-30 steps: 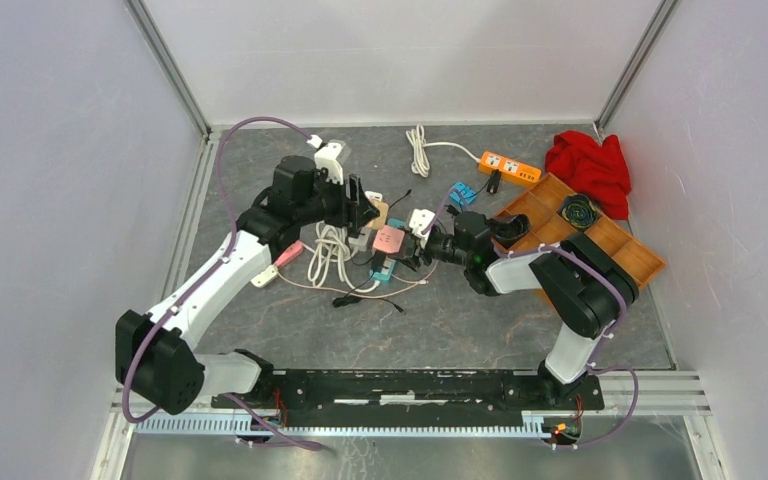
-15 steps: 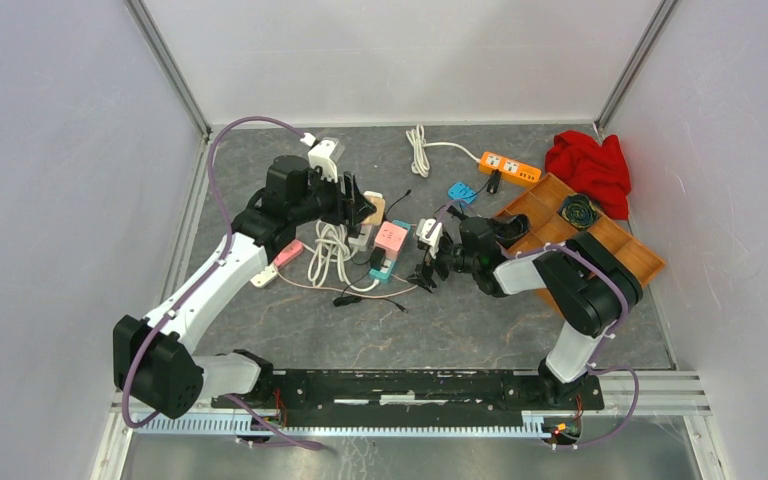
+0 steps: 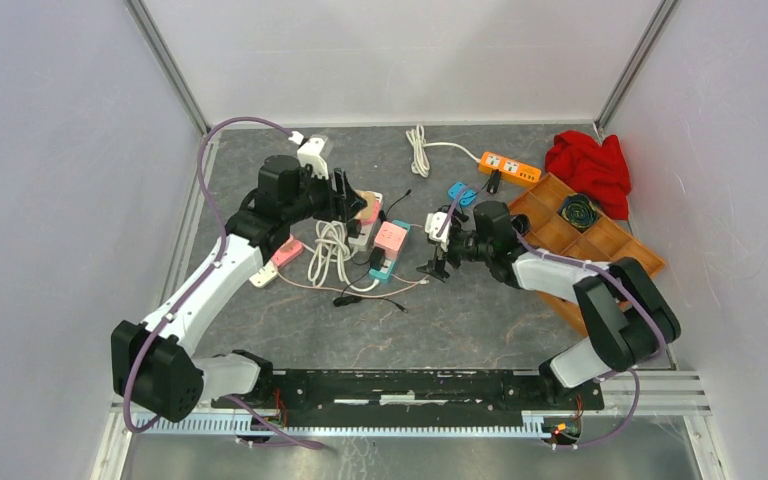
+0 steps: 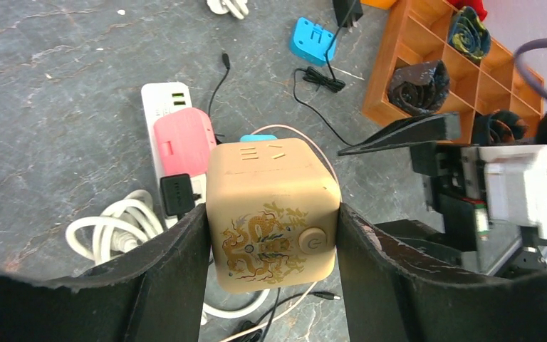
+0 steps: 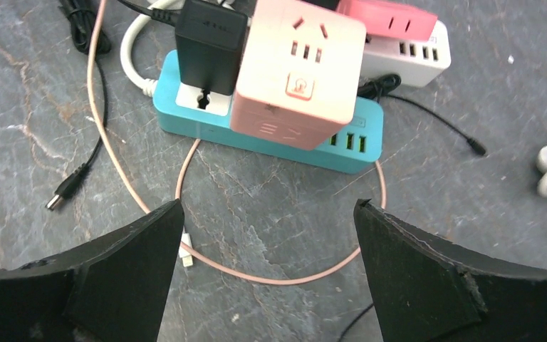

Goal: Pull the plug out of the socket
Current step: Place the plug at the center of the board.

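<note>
My left gripper (image 4: 272,217) is shut on a tan cube plug (image 4: 271,185) printed with a gold dragon, one finger against each side; it hangs above the cables. In the top view the left gripper (image 3: 358,207) holds the tan cube plug (image 3: 367,209) up and left of the pink cube socket (image 3: 390,238). That pink cube socket (image 5: 299,71) sits in a teal power strip (image 5: 356,146) beside a black adapter (image 5: 210,35). My right gripper (image 5: 267,206) stands wide open over bare table, a little short of the strip, holding nothing. The right gripper (image 3: 438,245) lies right of the cube.
A white strip carrying a pink plug (image 4: 181,139) and a coiled white cable (image 3: 330,250) lie under the left arm. A thin pink cable (image 5: 285,278) loops below the right jaws. The orange strip (image 3: 508,167), red cloth (image 3: 590,165) and wooden tray (image 3: 600,235) are at the right.
The right gripper opened, let go of the pink cube and drew back to the right. The left gripper held the tan cube about where it was, apart from the pink cube.
</note>
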Controlling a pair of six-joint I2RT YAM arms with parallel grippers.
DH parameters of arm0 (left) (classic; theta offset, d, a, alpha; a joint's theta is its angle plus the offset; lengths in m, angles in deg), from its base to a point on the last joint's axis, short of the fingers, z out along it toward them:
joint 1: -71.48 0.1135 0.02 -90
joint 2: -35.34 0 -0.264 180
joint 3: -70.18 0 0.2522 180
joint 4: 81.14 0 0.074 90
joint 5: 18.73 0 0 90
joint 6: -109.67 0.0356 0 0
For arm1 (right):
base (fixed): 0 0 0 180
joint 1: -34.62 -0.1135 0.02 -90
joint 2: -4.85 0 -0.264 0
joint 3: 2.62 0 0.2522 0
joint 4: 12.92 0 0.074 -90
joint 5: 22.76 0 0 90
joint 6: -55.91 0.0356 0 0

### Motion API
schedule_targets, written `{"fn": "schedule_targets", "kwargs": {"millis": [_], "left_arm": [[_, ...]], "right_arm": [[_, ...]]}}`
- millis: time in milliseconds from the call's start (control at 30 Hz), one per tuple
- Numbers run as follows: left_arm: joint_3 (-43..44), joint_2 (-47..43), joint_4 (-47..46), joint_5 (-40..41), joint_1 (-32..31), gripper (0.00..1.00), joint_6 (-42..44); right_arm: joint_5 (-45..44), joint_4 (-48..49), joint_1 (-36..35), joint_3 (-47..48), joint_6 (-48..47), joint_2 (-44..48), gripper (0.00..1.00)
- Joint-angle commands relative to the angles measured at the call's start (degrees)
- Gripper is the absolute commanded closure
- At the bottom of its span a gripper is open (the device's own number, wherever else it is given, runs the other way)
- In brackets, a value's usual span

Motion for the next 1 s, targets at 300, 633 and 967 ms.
{"fn": "schedule_targets", "kwargs": {"millis": [300, 633, 967], "left_arm": [[2.18, 1.79, -4.69, 2.33, 7.07, 0.98, 3.39], [10.47, 13.61, -6.83, 0.68, 13.98, 0.98, 1.40], [23.47, 29.07, -2.82, -2.03, 22.45, 0.98, 0.14]], "right_arm": [[5.91, -40.50, 1.74, 16.21, -16.28, 19.13, 0.03], [4.20, -30.62, 4.54, 2.67, -20.63, 24.32, 0.02], [2.53, -32.51, 4.54, 3.23, -22.68, 24.24, 0.02]]}}
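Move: The left gripper already holds the yellow cube plug some 20 cm above the board; the clear patch of board it is taken to lies about 18 cm ahead and 15 cm left. From this hand, the white strip is 9 cm ahead and 1 cm left, the pink cube 2 cm ahead and 6 cm right, the coiled cable 1 cm ahead and 10 cm left. From the open right hand, the patch lies about 22 cm ahead, 32 cm left, 5 cm below. Keep the yellow cube plug pinched in the left gripper and swing it left, then mostly forward, away from the strips towards the clear far-left board: about 15 cm forward and 12 cm left, sinking slightly, turning some 20 degrees counter-clockwise. Meanwhile raise the open right gripper, draw it back and right away from the teal strip, then lower it partway. ##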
